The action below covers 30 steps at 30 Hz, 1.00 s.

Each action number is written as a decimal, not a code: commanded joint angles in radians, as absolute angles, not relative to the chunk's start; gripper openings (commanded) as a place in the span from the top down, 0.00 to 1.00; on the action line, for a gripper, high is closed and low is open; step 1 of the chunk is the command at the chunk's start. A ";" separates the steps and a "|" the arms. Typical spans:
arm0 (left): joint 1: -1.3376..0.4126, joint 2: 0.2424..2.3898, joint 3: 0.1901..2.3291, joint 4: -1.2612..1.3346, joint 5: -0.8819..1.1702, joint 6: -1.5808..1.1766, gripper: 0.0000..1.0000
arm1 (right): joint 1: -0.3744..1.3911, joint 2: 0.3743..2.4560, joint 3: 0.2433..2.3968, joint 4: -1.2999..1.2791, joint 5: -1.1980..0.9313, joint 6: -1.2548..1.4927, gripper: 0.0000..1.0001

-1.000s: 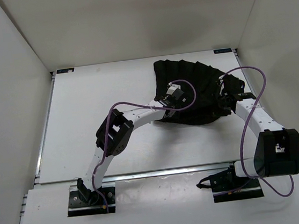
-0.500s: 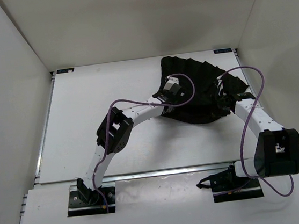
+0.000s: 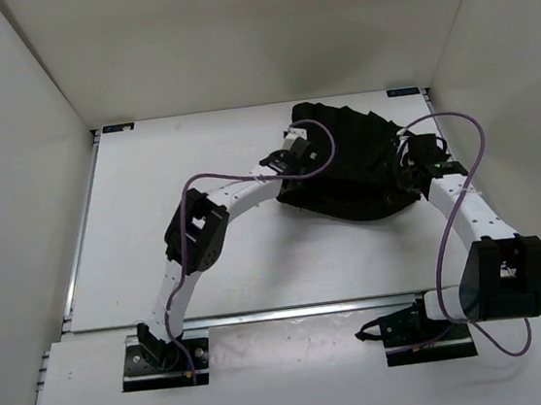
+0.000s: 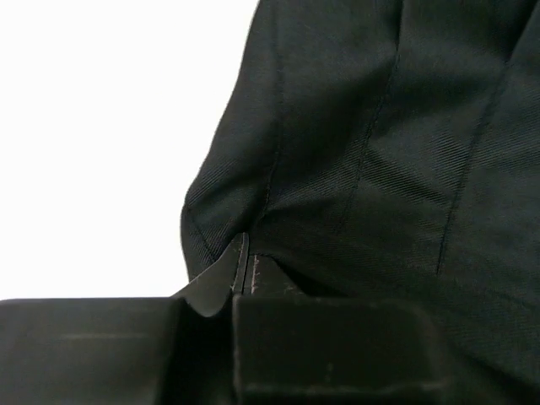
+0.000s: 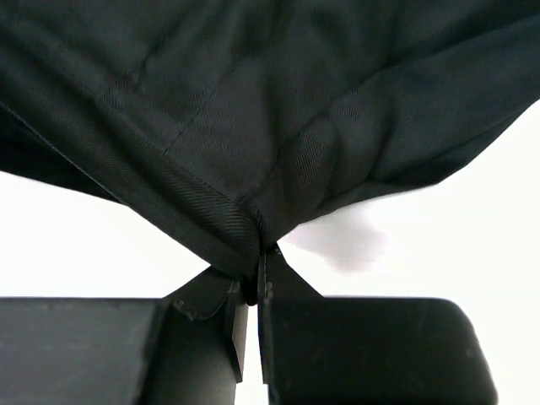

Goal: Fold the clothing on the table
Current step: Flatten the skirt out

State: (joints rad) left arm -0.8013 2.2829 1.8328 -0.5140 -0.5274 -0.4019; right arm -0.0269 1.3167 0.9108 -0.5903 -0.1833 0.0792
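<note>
The clothing (image 3: 357, 171) is a black pleated garment bunched at the far right of the white table (image 3: 179, 174). My left gripper (image 3: 295, 153) is at the garment's left edge. In the left wrist view its jaws (image 4: 244, 258) are shut, with a fold of the clothing (image 4: 380, 152) gathered at their tips. My right gripper (image 3: 411, 161) is at the garment's right edge. In the right wrist view it (image 5: 257, 263) is shut on a hem corner of the clothing (image 5: 253, 101), which hangs a little above the table (image 5: 472, 219).
White enclosure walls stand close behind and to the right of the garment. An aluminium rail (image 3: 264, 313) runs along the near edge and another (image 3: 83, 234) along the left side. Purple cables (image 3: 455, 230) loop over both arms.
My left gripper has moved up and left to the garment's left edge and gone from open to shut there. The right gripper has shifted slightly farther back, still shut on the cloth.
</note>
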 commanded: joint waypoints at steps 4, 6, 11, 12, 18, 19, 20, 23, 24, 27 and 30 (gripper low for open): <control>-0.618 1.984 1.786 -0.575 -0.399 -0.393 1.00 | -0.104 1.344 1.149 -0.600 -0.114 0.048 1.00; -0.571 1.924 1.775 -0.586 -0.382 -0.362 1.00 | -0.106 1.371 1.207 -0.606 -0.133 0.051 1.00; -0.493 1.746 1.648 -0.626 -0.336 -0.327 1.00 | -0.112 1.390 1.289 -0.582 -0.175 0.086 1.00; -0.474 1.711 1.619 -0.611 -0.324 -0.328 1.00 | -0.107 1.375 1.269 -0.569 -0.196 0.090 1.00; -0.454 1.591 1.350 -0.595 -0.304 -0.351 1.00 | -0.023 1.312 1.108 -0.512 -0.238 0.140 1.00; -0.457 1.569 1.300 -0.582 -0.298 -0.354 1.00 | -0.014 1.302 1.073 -0.503 -0.250 0.146 1.00; -0.459 1.562 1.254 -0.572 -0.302 -0.360 1.00 | -0.005 1.304 1.057 -0.503 -0.247 0.156 1.00; -0.439 1.554 1.194 -0.551 -0.255 -0.379 1.00 | -0.011 1.322 1.025 -0.494 -0.288 0.167 1.00; -0.422 1.575 1.198 -0.548 -0.233 -0.382 1.00 | -0.017 1.337 1.038 -0.488 -0.294 0.164 1.00; -0.381 1.655 1.308 -0.541 -0.221 -0.364 1.00 | -0.032 1.426 1.193 -0.512 -0.295 0.138 1.00; -0.357 1.764 1.580 -0.597 -0.247 -0.339 1.00 | -0.037 1.563 1.503 -0.593 -0.270 0.091 1.00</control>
State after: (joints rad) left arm -0.4751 1.7134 1.3659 -0.5156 -0.0250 -0.3893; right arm 0.0509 1.5043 1.2312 -0.5980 -0.4591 0.1471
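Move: Both hands already hold the skirt's near edge. Its pleated body's middle lies about 9 cm right of the left hand, roughly level front to back and 3 below; its far left corner is some 10 cm straight ahead. From the right hand the same middle is about 8 cm ahead, 10 left and 8 below; the drooping near fold hangs about 6 cm back, 9 left and 10 below. Up first with both hands still pinching the skirt: the left rises nearly 20 cm, the right about 12 while reaching forward. Then both drop and pull back, swinging left over the table, and finish by starting forward and slightly up again. The left hand travels farther left than the right, spreading the held edge, and rolls left side down some 20 degrees; the right rolls the opposite way. ##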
